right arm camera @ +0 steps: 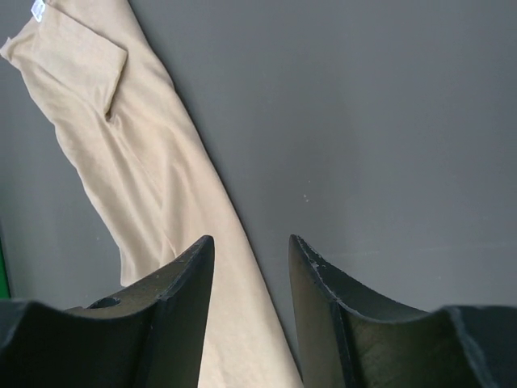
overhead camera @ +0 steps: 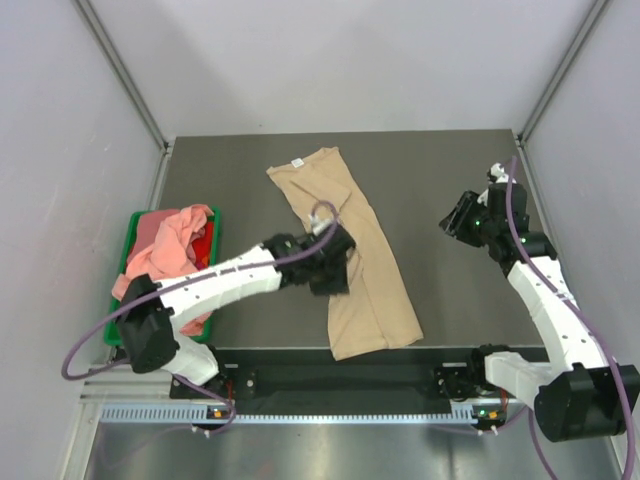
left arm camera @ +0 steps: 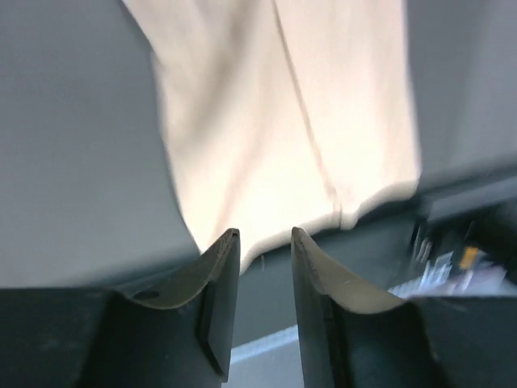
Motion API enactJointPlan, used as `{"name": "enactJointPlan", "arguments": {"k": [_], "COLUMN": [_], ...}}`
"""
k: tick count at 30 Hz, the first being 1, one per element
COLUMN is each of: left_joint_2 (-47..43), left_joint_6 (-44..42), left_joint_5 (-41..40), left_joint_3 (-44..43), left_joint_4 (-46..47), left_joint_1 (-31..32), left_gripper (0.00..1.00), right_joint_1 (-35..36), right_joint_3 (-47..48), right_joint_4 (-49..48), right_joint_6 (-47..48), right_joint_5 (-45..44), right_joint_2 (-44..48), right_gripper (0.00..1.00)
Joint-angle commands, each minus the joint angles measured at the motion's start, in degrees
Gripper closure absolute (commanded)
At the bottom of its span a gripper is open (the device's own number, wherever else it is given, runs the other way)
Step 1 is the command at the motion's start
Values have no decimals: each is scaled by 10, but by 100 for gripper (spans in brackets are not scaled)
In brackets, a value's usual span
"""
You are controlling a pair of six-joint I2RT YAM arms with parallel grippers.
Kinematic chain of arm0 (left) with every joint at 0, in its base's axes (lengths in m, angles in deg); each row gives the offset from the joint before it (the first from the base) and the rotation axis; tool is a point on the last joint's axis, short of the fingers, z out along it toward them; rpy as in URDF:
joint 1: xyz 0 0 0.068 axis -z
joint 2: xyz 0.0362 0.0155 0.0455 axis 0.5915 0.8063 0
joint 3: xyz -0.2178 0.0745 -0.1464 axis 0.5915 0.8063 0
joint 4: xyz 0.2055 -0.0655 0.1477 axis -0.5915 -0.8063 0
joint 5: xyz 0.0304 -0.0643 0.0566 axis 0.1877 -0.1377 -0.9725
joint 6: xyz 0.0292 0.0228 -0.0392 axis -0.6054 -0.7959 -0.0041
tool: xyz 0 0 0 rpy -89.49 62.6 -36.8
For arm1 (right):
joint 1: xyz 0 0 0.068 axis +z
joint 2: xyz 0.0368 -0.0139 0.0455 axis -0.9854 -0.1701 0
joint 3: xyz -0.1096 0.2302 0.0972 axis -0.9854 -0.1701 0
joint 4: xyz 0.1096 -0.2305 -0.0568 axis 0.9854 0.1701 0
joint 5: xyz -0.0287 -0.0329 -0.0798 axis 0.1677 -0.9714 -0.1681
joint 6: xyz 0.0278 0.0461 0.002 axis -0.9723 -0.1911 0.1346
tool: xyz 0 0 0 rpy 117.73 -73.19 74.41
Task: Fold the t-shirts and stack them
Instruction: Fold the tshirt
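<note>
The tan t-shirt [overhead camera: 378, 290] lies on the dark table as a long narrow strip, running from the back middle to the near edge, with its white neck label [overhead camera: 297, 163] at the far end. It also shows in the left wrist view [left arm camera: 266, 121] and the right wrist view [right arm camera: 137, 162]. My left gripper [overhead camera: 335, 262] hovers over the strip's middle, open and empty [left arm camera: 265, 234]. My right gripper [overhead camera: 455, 220] is above bare table to the right of the shirt, open and empty [right arm camera: 250, 240]. Salmon-pink t-shirts [overhead camera: 170, 245] are heaped in a bin at the left.
The green bin [overhead camera: 134, 222] stands at the table's left edge, with something red [overhead camera: 205, 247] under the pink cloth. Grey walls close in the left, right and back sides. A metal rail [overhead camera: 330, 412] runs along the near edge between the arm bases.
</note>
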Motion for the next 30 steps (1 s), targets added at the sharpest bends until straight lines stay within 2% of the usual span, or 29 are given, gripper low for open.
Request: {"name": "enactJointPlan", "arguments": {"k": [1, 2, 8, 11, 14, 21, 27, 30], "left_joint_2": [7, 13, 107, 156, 215, 323, 378, 399], "left_joint_6": [-96, -110, -175, -181, -177, -193, -203, -203], "left_joint_5": [-31, -34, -93, -74, -35, 15, 74, 70], "left_joint_3": [-54, -64, -130, -134, -157, -231, -239, -246], "left_joint_4": [-18, -3, 105, 183, 219, 273, 329, 340], "left_joint_1": [-119, -175, -308, -358, -399, -438, -461, -466], "left_gripper": [65, 65, 63, 63, 63, 62, 60, 61], "right_joint_1": [10, 11, 21, 25, 26, 31, 43, 51], "right_joint_3": [2, 1, 2, 5, 14, 31, 45, 48], "right_joint_4": [-29, -34, -48, -53, -50, -45, -46, -48], "right_joint_6": [-2, -3, -7, -8, -5, 0, -2, -2], "right_joint_5": [2, 4, 4, 4, 2, -13, -24, -31], "right_joint_2": [11, 11, 5, -5, -15, -29, -49, -63], "right_gripper": [57, 57, 57, 57, 57, 57, 57, 57]}}
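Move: The beige t-shirt's left edge, just below the folded-in sleeve, lies about 37 cm ahead of my open left hand, 15 cm to its left and 13 cm below. The folded-in sleeve is some 44 cm ahead of that hand and 5 cm left, and the collar tag about 50 cm ahead and 13 cm left. The near hem is roughly 11 cm back and 10 cm right. From my right hand, that edge is some 22 cm ahead, 45 cm left and 18 cm below. I sweep my left hand fast, about 36 cm forward and 16 cm left, from above the lower part of the shirt to its upper left edge. I rise a few centimetres at first, then sink some 12 cm, slowing. On the way I turn the wrist roughly 30 degrees counter-clockwise and tip the fingers forward, keeping them part-open with the edge coming between them. My empty right hand only eases a couple of centimetres forward and left. ##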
